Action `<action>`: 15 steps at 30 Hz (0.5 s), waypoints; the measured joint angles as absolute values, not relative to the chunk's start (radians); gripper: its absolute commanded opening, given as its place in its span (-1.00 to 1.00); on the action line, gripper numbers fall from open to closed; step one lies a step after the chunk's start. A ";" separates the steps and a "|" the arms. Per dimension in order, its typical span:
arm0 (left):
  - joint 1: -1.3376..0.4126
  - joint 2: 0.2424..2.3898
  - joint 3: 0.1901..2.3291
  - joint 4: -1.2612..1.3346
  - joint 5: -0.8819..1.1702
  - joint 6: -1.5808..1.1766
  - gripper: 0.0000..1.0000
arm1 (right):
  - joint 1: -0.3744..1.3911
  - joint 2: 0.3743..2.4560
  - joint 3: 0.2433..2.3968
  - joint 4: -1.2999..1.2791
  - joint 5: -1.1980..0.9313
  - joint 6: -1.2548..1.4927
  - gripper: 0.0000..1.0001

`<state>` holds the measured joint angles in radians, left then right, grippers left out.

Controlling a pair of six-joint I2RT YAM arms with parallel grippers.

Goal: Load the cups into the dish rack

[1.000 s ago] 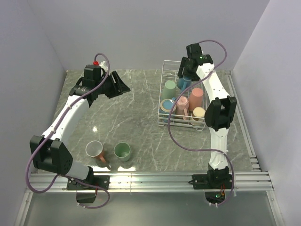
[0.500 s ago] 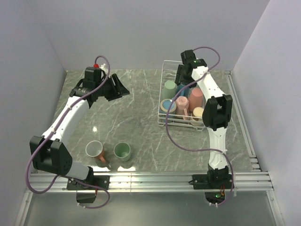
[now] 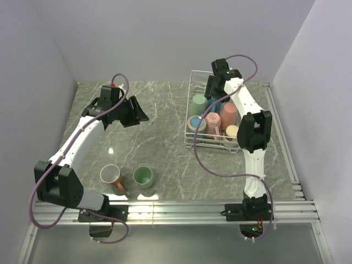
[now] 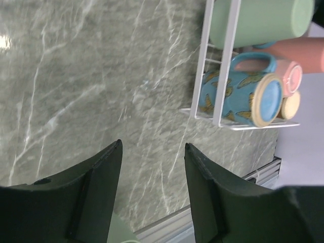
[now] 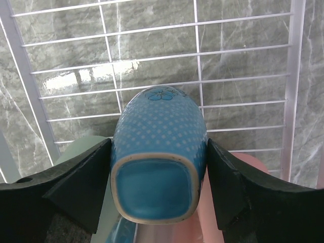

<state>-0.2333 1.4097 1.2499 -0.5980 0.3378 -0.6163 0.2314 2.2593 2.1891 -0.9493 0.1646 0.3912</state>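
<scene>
My right gripper (image 5: 158, 143) is shut on a blue dotted cup (image 5: 159, 147), its base turned to the camera, above the grid floor of the white wire dish rack (image 5: 152, 57). From above, that gripper (image 3: 214, 92) hangs over the back of the dish rack (image 3: 190, 88). The rack holds a green cup (image 3: 199, 101), a blue butterfly cup (image 3: 196, 122), a pink cup (image 3: 213, 122) and a salmon cup (image 3: 229, 113). My left gripper (image 3: 136, 110) hovers open and holds nothing above the table's middle left. A copper cup (image 3: 111, 175) and a green cup (image 3: 143, 176) stand near the front edge.
The left wrist view looks past the left gripper (image 4: 152, 146) across bare marble to the rack's corner (image 4: 226, 50) and the butterfly cup (image 4: 238, 98). Grey walls close in on both sides, and a metal rail (image 3: 181, 209) runs along the near edge.
My left gripper has drifted a little toward the near side. The right wrist sank slightly over the rack, still gripping the blue cup.
</scene>
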 measured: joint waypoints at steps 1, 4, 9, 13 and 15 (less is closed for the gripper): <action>-0.233 1.406 1.242 -0.605 0.336 -0.616 0.15 | 0.231 2.257 2.186 -0.947 0.165 0.391 0.66; -0.233 1.395 1.225 -0.620 0.331 -0.616 0.15 | 0.231 2.255 2.183 -0.952 0.163 0.394 0.91; -0.233 1.377 1.223 -0.638 0.323 -0.612 0.15 | 0.231 2.255 2.173 -0.976 0.164 0.395 0.95; -0.233 1.356 1.214 -0.667 0.309 -0.594 0.15 | 0.231 2.251 2.191 -0.998 0.167 0.395 0.97; -0.233 1.341 1.197 -0.679 0.303 -0.586 0.15 | 0.231 2.236 2.198 -1.004 0.168 0.395 0.98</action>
<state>-0.2333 1.3407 1.1969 -0.6788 0.3031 -0.5858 0.2310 2.2356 2.1979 -1.0042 0.1684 0.3946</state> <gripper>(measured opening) 0.575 0.984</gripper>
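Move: The blue cup stands in the rack between the right hand's fingers, its middle some 2 cm below the hand point. The racked green cup is about 7 cm to its left and 2 cm nearer the base, the coral cup about 7 cm right and 5 cm back. From the left hand, the table green cup lies some 17 cm back, roughly straight behind and 16 cm below; the white mug is about 12 cm left of that cup. The blue cup, already set in the rack, is let go: the right fingers open from their hold to nearly full width, and the hand eases about 1 cm back, dipping slightly before starting to rise. Meanwhile the left hand, empty and half open, draws back about 3 cm, drifting a little left and down, towards the green cup on the table. ##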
